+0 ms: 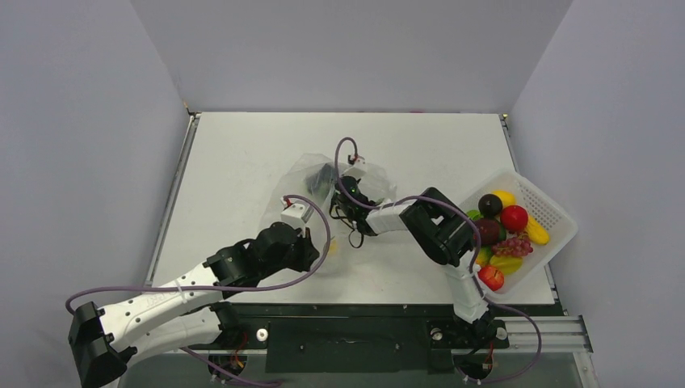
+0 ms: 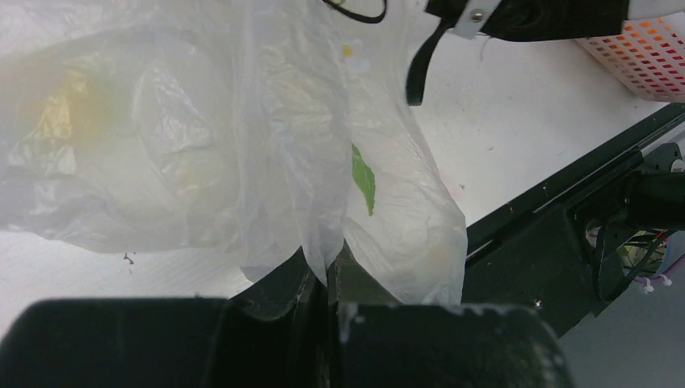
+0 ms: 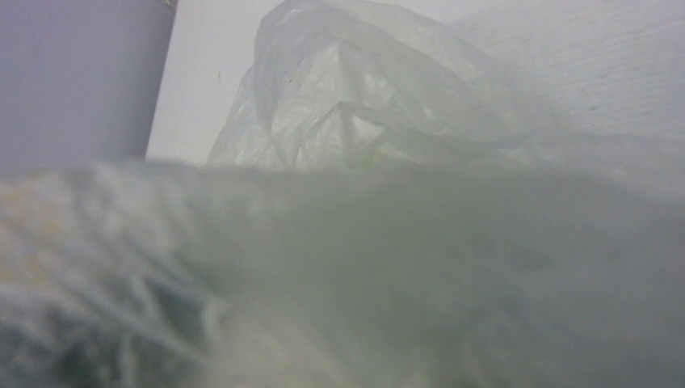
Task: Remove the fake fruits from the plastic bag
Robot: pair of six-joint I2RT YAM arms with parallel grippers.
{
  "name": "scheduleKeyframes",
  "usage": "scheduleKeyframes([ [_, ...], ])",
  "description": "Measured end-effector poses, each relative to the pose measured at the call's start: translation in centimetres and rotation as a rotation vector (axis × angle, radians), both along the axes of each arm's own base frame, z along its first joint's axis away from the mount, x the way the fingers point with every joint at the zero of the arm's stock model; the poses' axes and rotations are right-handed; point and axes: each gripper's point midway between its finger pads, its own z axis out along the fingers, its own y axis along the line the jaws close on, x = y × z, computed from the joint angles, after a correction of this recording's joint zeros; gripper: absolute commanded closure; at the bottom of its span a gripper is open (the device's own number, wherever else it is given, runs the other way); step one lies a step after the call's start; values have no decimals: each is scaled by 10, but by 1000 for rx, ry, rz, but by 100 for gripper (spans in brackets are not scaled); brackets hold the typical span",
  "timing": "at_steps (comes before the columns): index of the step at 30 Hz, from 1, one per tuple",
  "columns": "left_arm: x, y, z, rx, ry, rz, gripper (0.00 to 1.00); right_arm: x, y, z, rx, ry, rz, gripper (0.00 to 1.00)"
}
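The clear plastic bag [image 1: 300, 171] lies crumpled at the table's middle, with a green leaf print [image 2: 363, 178] showing. My left gripper [image 2: 331, 271] is shut on a fold of its near edge, pulling the film [image 2: 283, 121] up. My right gripper [image 1: 325, 179] reaches from the right into the bag's mouth. Film [image 3: 363, 105] covers its camera and hides its fingers. The fake fruits sit in the white basket at the right, among them a dark maroon one [image 1: 489, 204] and a red one [image 1: 514, 217]. I cannot tell whether any fruit lies in the bag.
The white perforated basket [image 1: 552, 208] stands tilted at the table's right edge, near the right arm's elbow. Purple cables loop over both arms. A black rail [image 2: 549, 234] runs along the table's near edge. Grey walls close in the left, the back and the right.
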Motion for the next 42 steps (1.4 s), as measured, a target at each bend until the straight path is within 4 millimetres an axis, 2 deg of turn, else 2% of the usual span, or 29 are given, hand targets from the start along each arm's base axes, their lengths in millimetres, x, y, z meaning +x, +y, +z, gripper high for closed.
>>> scheduleKeyframes([
  [5,1,-4,2,0,3,-7,100,6,29,-14,-121,42,-30,19],
  [7,1,-5,3,-5,1,-8,100,10,35,-20,-149,57,-40,28],
  [8,1,-5,4,-7,1,-9,100,13,38,-23,-160,61,-43,37],
  [12,2,-4,9,-23,-9,-6,100,28,40,-29,-190,74,-41,50],
  [13,2,-3,10,-28,-13,-3,100,30,39,-29,-188,75,-37,52],
  [17,4,-1,15,-39,-30,11,100,33,34,-30,-199,70,-24,72],
  [18,4,0,15,-37,-31,14,100,32,33,-30,-203,68,-18,74],
  [21,5,4,12,-19,-29,27,100,24,20,-30,-219,65,-9,82],
  [24,6,8,10,-2,-31,43,100,12,-1,-28,-260,68,-3,88],
  [30,11,14,4,26,-40,78,100,-8,-34,-2,-289,29,1,94],
  [35,13,17,-7,64,-27,92,100,-19,-42,18,-272,-1,20,96],
  [38,16,18,-11,81,-24,100,100,-32,-46,18,-269,6,50,96],
  [42,24,20,-19,124,-18,118,100,-60,-53,10,-282,37,109,98],
])
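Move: Inside the plastic bag, the green fruit lies about 3 cm ahead of the right hand's open fingers, 4 cm to their left and some 4 cm below. The bag's far edge is roughly 7 cm straight ahead of this hand, and the bag edge pinched by the left gripper is about 22 cm back, 1 cm left and some 6 cm higher. From the left hand the fruit is about 26 cm ahead, 3 cm left and 11 cm below. Reaching deeper into the bag, the right hand pushes about 5 cm forward and left while sinking 3 cm, rolls its left side down some 15 degrees and closes partway on the green fruit. It then draws back and right, lifting about 5 cm before dipping slightly. The left fingers keep pinching the bag edge, rising a little, then easing forward, left and down. ##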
